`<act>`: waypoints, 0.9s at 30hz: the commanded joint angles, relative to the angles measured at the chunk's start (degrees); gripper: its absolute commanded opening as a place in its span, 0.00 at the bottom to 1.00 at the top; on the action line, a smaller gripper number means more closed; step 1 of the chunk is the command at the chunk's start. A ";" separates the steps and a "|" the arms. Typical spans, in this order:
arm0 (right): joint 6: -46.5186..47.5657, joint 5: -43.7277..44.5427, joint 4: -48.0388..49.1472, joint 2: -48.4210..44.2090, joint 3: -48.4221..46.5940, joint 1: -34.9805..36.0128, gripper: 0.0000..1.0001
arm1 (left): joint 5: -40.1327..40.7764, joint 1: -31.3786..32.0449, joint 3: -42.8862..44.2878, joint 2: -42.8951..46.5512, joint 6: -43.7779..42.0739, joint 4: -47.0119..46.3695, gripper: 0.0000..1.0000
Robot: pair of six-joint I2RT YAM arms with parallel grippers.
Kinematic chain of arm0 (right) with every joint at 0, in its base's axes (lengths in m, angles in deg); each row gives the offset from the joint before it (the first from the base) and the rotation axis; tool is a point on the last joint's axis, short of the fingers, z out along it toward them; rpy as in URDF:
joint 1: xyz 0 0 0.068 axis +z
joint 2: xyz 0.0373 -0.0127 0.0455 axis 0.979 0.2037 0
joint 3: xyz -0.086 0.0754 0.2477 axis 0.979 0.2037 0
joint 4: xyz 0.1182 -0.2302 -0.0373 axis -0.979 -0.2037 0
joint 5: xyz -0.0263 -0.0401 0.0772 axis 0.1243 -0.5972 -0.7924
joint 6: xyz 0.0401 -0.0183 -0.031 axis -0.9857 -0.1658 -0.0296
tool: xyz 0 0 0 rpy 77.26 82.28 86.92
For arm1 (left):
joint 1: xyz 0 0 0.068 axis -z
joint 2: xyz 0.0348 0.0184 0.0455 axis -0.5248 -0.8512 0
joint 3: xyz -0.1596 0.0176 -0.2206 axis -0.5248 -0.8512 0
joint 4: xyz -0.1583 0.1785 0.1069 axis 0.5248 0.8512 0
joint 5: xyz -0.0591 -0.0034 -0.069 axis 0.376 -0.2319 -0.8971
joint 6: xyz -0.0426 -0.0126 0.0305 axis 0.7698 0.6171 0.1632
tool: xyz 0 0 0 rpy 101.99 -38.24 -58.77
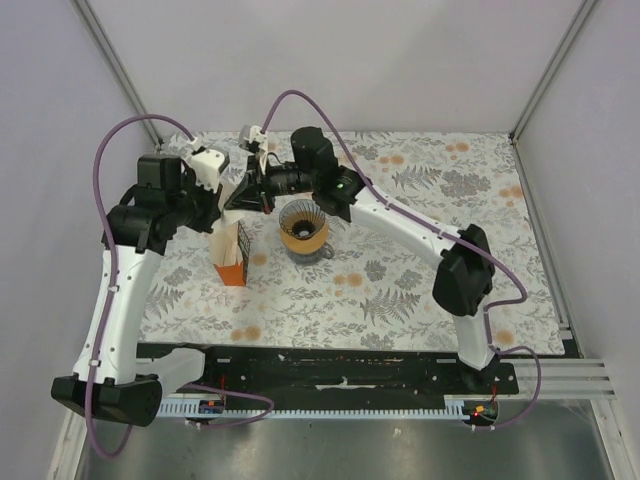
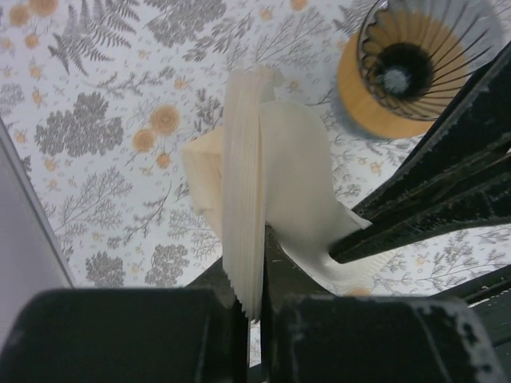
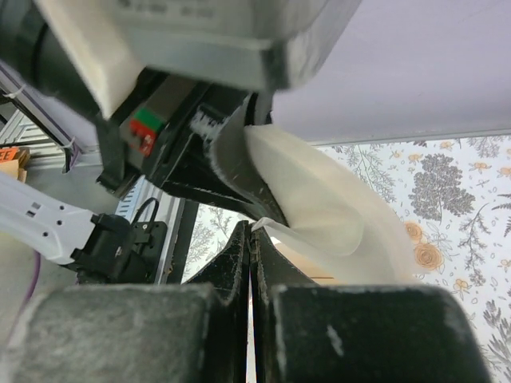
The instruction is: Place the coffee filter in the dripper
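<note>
The dripper [image 1: 302, 228] [image 2: 374, 112], an orange-tan funnel with dark ribs, stands on the floral table just right of both grippers. My left gripper [image 1: 216, 214] [image 2: 251, 255] is shut on a thick stack of white paper filters seen edge-on [image 2: 243, 183]. One coffee filter [image 2: 299, 183] [image 3: 327, 211] curls away from the stack to the right. My right gripper [image 1: 258, 188] [image 3: 252, 229] is shut on that sheet's edge; its dark fingers [image 2: 415, 199] reach in from the right in the left wrist view. Both grippers hover above the table, left of the dripper.
An orange-and-tan printed packet [image 1: 232, 255] stands upright on the table below the left gripper. The dripper sits on a clear glass cup [image 1: 322, 248]. Grey walls enclose the table on the back and sides.
</note>
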 commanded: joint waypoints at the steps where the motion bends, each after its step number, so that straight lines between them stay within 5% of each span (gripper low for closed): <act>1: -3.13 -2.03 5.50 4.79 -6.55 0.58 0.00 | 8.69 -0.43 -3.29 0.18 -2.38 0.60 0.02; 27: -7.53 0.34 7.88 15.88 -8.76 1.28 0.00 | 10.45 -0.70 -15.95 -2.37 -2.56 -3.96 0.02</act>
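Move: The open filter box stands almost straight below the left hand, about 22 cm down, roughly 1 cm ahead and 1 cm to its left. The carafe with the dripper on it is some 16 cm to the left hand's right and 3 cm farther out, its middle about 18 cm lower. From the right hand the box lies about 4 cm left, 1 cm ahead and 27 cm down; the dripper and carafe lie some 13 cm right, 3 cm ahead and 23 cm down. Both hands sink together by about 10 cm towards the open filter box, easing off as they go and drifting 4 to 5 cm to the left, away from the dripper, the right hand also edging some 2 cm forward. The left fingers keep the stack of filters pinched and tip roughly 15 degrees, mostly steeper downward, while the nearly shut right fingers reach in from the right and keep their hold on the loose outer filter beside the stack. ##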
